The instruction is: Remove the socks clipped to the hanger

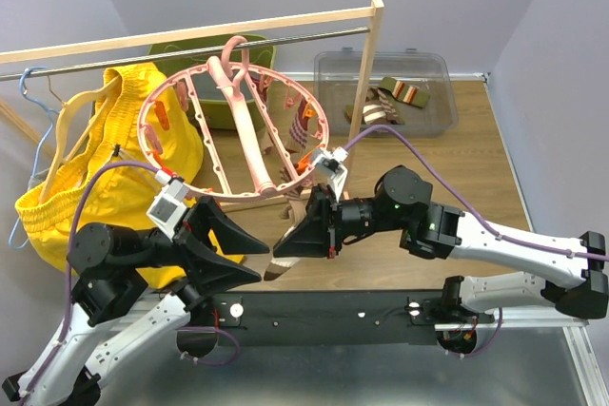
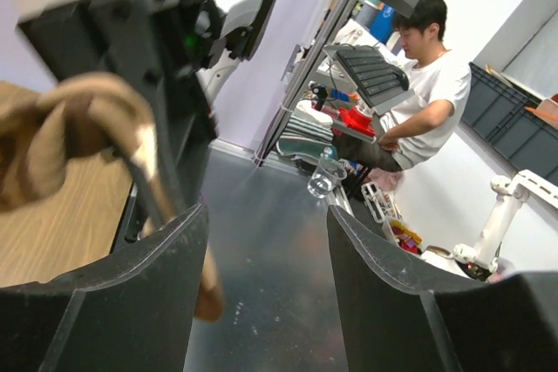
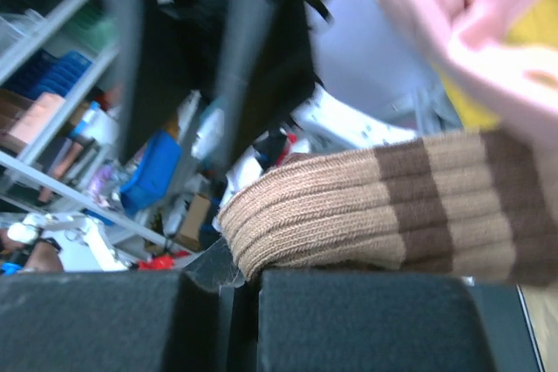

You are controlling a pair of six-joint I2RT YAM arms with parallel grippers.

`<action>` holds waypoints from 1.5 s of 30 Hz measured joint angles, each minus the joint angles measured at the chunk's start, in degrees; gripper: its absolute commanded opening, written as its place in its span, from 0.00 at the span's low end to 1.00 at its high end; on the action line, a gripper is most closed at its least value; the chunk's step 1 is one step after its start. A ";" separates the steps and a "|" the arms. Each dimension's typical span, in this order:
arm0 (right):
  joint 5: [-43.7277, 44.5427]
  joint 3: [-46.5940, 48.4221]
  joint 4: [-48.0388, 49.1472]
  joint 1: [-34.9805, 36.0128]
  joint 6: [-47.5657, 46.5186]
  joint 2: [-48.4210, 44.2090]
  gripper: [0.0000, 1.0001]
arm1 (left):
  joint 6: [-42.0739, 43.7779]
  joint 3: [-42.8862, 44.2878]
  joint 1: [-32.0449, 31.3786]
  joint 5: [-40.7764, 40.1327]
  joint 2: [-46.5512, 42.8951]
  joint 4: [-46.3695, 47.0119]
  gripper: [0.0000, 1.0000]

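Note:
The round pink hanger (image 1: 233, 125) hangs tilted from the rail, with orange clips around its ring. A tan sock with brown stripes (image 1: 303, 204) dangles below its near rim. My right gripper (image 1: 290, 246) is shut on that sock. In the right wrist view the ribbed sock (image 3: 384, 215) is pinched at its folded edge in the right gripper (image 3: 248, 278), and the pink hanger (image 3: 471, 23) is just above. My left gripper (image 1: 259, 261) stands open just left of the sock, nothing between its fingers. The left wrist view shows the left gripper (image 2: 266, 241) open and the blurred sock (image 2: 78, 128) up left.
Big yellow shorts (image 1: 105, 159) hang at the left on a wooden hanger (image 1: 33, 92). A clear bin (image 1: 433, 68) at the back right holds loose socks (image 1: 400, 92). A green bin (image 1: 214, 64) sits behind the hanger. A wooden post (image 1: 366, 68) holds up the rail.

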 measured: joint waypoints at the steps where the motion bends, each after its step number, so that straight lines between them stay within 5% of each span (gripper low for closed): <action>1: 0.00 0.22 1.29 0.00 0.61 -0.02 0.01 | 0.26 -0.17 -0.02 -0.22 -0.07 -0.55 0.66; 18: 5.11 1.18 12.09 4.11 5.79 2.64 0.01 | 3.52 -0.15 -0.02 -1.97 1.22 -6.82 0.65; 21: 7.06 1.14 14.03 4.52 6.51 2.64 0.01 | 3.65 -0.09 -0.02 -1.55 1.73 -6.91 0.49; 22: 7.37 1.14 14.84 4.59 6.82 2.64 0.01 | 3.82 -0.09 -0.02 -1.33 1.86 -6.95 0.30; 24: 7.80 1.14 15.85 4.66 7.21 2.62 0.02 | 3.89 -0.02 0.00 -0.96 2.16 -6.97 0.12; 25: 7.98 1.14 16.15 4.74 7.19 2.62 0.06 | 4.02 0.04 -0.02 -0.85 2.34 -6.91 0.01; 33: 11.47 1.07 9.90 4.98 4.13 0.68 0.76 | 4.87 1.90 -0.02 -0.57 1.49 -7.54 0.00; 45: 30.47 -4.66 -13.22 5.11 0.50 -18.03 0.77 | 3.61 6.58 -0.02 -0.57 -4.02 -9.44 0.00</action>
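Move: The striped sock's free end, shut in the right fingers, is roughly 2 cm to the right of the open left gripper, 1 cm ahead and 3 cm below. From the left hand, the middle of the pink hanger lies some 13 cm ahead and 3 cm to the left, and the yellow shorts about 15 cm left and 8 ahead, lower down. From the right hand, the left gripper is about 2 cm left, 1 cm back and slightly higher. Left dips, pinches the sock end, pulls back-left and up 7 cm; right rises 6 cm, opens, withdraws rightward. ##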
